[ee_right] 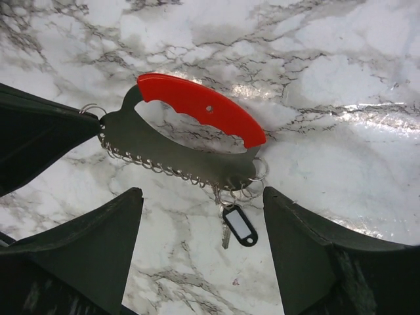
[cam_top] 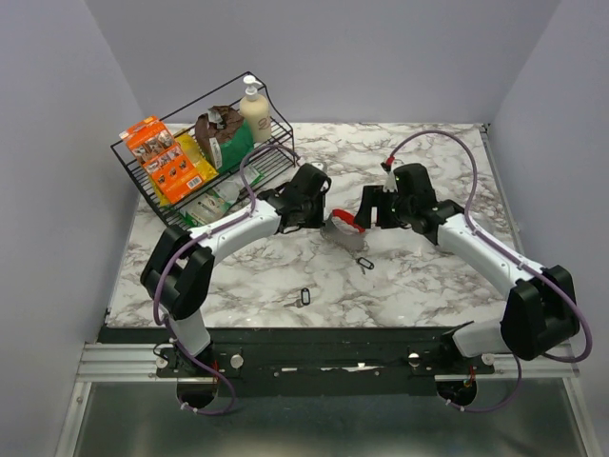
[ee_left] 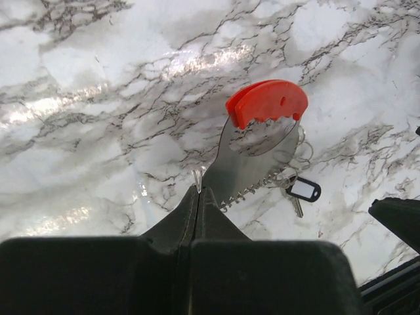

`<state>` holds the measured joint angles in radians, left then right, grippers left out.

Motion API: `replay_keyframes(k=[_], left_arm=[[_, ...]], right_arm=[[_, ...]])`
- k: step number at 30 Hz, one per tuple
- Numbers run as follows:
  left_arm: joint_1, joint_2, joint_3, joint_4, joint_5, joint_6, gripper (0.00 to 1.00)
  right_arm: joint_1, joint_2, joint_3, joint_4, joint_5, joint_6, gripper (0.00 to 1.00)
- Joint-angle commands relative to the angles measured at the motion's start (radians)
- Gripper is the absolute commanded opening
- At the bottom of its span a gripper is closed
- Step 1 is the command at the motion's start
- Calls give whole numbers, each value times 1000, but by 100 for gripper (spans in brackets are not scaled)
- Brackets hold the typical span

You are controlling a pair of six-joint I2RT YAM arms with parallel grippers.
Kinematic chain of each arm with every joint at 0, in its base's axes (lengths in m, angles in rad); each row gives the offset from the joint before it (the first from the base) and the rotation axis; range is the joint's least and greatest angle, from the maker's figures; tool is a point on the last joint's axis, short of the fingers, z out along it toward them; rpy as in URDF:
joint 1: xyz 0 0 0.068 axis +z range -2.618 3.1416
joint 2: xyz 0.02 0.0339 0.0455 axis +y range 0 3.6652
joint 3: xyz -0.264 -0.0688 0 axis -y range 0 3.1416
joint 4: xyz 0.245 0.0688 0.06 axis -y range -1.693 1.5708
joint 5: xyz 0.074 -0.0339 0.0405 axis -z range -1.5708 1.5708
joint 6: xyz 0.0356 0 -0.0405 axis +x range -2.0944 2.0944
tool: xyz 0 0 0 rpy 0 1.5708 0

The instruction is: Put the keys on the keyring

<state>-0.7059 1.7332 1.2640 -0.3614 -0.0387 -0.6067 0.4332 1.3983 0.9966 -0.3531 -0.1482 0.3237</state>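
Note:
The keyring [cam_top: 343,229] is a silvery plate with a red curved handle [ee_left: 267,103] and a row of small rings along its edge [ee_right: 164,167], held just above the marble. My left gripper [ee_left: 198,190] is shut on the plate's end ring, left of it in the top view [cam_top: 320,221]. One of the keys [ee_right: 239,224], with a black tag, hangs from a ring at the plate's other end [ee_left: 303,189] [cam_top: 364,263]. Another tagged key [cam_top: 304,296] lies loose on the table nearer the arm bases. My right gripper [ee_right: 202,191] stands open over the hanging key, touching nothing [cam_top: 369,211].
A black wire basket [cam_top: 285,143] sits at the back left, holding an orange box [cam_top: 162,157], a green bag [cam_top: 224,141] and a pump bottle [cam_top: 254,109]. Walls close in the table on the left, back and right.

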Motion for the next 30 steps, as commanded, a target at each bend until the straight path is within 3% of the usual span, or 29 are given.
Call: replay_keyframes(k=[1, 14, 23, 30], left_arm=[[0, -47, 95, -108, -56, 126, 0], [0, -110, 172, -157, 3, 289, 0], [0, -250, 121, -73, 39, 439, 0], [0, -357, 89, -51, 284, 564, 0]], right_arm=[[9, -56, 37, -18, -22, -9, 84], [9, -163, 71, -17, -45, -110, 86], [9, -265, 57, 38, -188, -222, 86], [9, -361, -1, 146, -335, -270, 85]])
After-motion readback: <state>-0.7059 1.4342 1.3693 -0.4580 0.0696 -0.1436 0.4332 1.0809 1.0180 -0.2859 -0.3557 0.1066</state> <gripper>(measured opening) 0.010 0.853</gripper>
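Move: The left fingers already pinch one end of the red-handled keyring. Its middle is about 5 cm right of the left hand, 2 cm back and 4 cm lower. The black-tagged keys are about 9 cm right, 7 cm back and 8 cm below this hand; the loose black tag lies 5 cm left, 14 cm back and 10 cm below it. From the open right hand, the keyring is about 5 cm left, level fore and aft, and 7 cm lower. Raise the left gripper about 15 cm, keeping its fingers shut on the keyring's end, and tilt the fingertips up and clockwise some 30 degrees, easing back slightly at the end. Lift the empty right gripper nearly as far, away from the table, then draw it a little back while its wrist tips up and turns counter-clockwise; leave its fingers open. ##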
